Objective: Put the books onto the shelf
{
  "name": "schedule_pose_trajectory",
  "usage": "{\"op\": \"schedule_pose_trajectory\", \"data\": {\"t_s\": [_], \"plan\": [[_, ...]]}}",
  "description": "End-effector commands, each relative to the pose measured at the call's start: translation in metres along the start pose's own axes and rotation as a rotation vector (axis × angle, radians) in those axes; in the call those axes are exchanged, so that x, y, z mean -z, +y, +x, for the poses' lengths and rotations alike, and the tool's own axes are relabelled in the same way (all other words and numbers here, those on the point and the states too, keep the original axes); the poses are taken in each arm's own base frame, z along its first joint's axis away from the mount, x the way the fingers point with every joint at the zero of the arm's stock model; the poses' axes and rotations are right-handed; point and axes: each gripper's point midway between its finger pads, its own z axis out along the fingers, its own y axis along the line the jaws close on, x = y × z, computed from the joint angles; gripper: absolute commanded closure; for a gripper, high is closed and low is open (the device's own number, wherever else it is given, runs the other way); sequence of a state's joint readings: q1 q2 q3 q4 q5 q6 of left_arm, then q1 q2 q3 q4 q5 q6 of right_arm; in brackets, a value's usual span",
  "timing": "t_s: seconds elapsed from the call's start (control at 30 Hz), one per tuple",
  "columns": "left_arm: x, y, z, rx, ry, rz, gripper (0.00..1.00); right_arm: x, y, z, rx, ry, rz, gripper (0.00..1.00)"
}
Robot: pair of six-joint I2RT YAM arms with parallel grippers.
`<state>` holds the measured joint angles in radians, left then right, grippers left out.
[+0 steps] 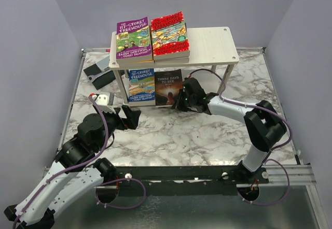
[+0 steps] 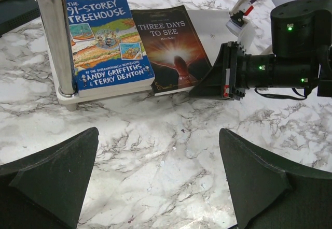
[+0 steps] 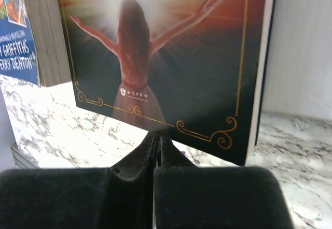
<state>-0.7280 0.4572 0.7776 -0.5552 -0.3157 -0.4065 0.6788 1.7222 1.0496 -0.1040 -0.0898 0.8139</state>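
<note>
The shelf [image 1: 212, 45] stands at the back of the table. A purple book [image 1: 134, 40] and a red book [image 1: 169, 32] lie on stacks on its top board. On the lower tier lie a blue book [image 1: 141, 85] and a dark book [image 1: 168, 86] side by side. My right gripper [image 1: 180, 101] is shut, its tips against the dark book's [image 3: 171, 58] near edge [image 3: 157, 136]; nothing is between its fingers. In the left wrist view the right gripper [image 2: 205, 89] meets the dark book's [image 2: 171, 47] near right corner. My left gripper [image 2: 158, 133] is open over bare marble in front of the blue book [image 2: 106, 42].
A flat grey-black device [image 1: 101, 68] lies left of the shelf, and a small silver camera [image 1: 104, 98] sits on my left arm. A silver shelf leg [image 2: 54, 32] stands at the blue book's left edge. Grey walls close the table on three sides.
</note>
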Motion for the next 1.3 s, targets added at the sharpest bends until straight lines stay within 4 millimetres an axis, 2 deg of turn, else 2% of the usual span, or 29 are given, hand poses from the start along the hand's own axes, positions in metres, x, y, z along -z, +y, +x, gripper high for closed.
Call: {"op": "schedule_pose_trajectory", "data": {"t_s": [0.0, 0.2, 0.43, 0.67, 0.8, 1.0, 1.13, 1.27], "plan": [[-0.002, 0.003, -0.002, -0.007, -0.016, -0.016, 0.01, -0.011, 0.005, -0.016, 0.016, -0.04, 0.021, 0.99], [-0.002, 0.003, -0.002, -0.008, -0.016, -0.017, 0.01, -0.018, 0.008, -0.021, 0.027, -0.039, 0.026, 0.99], [-0.003, 0.004, -0.002, -0.009, -0.014, -0.021, 0.01, -0.016, 0.004, -0.021, 0.024, -0.051, 0.04, 0.99], [-0.005, 0.003, 0.001, -0.01, -0.001, -0.021, 0.01, 0.013, 0.009, -0.017, 0.041, -0.054, 0.002, 0.98], [-0.007, 0.003, 0.003, -0.007, 0.008, -0.029, 0.01, 0.036, 0.006, -0.015, 0.06, -0.079, -0.005, 0.83], [-0.009, 0.001, 0.003, -0.006, 0.017, -0.022, 0.01, 0.074, 0.005, -0.017, 0.144, -0.142, -0.043, 0.67], [-0.01, -0.004, 0.005, -0.007, 0.029, 0.006, 0.01, 0.103, 0.004, -0.02, 0.209, -0.204, -0.066, 0.53], [-0.011, -0.007, 0.008, -0.01, 0.041, 0.016, 0.01, 0.142, 0.0, -0.033, 0.251, -0.337, -0.067, 0.37]]}}
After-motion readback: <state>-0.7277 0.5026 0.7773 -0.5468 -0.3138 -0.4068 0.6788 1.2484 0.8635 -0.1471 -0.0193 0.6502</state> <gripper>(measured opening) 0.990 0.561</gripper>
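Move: Three Days to See lies flat on the lower shelf, its middle about 10 cm ahead of the right hand and 3 cm to its left, about level; the shut fingertips are already at its near edge. The blue 91-Storey book lies level with it, some 16 cm left of the hand and 10 cm ahead. The shelf's front right post stands roughly 21 cm right and 3 cm ahead of the hand. From the left hand, Three Days to See is about 22 cm ahead, 16 cm right and 19 cm below. Three Days to See is pushed on deeper into the shelf by the shut right fingertips at its near edge, which go about 2 cm forward and a little left, then stay there briefly. The right hand then comes free and draws up about 9 cm, right and back from the shelf, tilting its fingers upward some 15 degrees while they open to about half. ##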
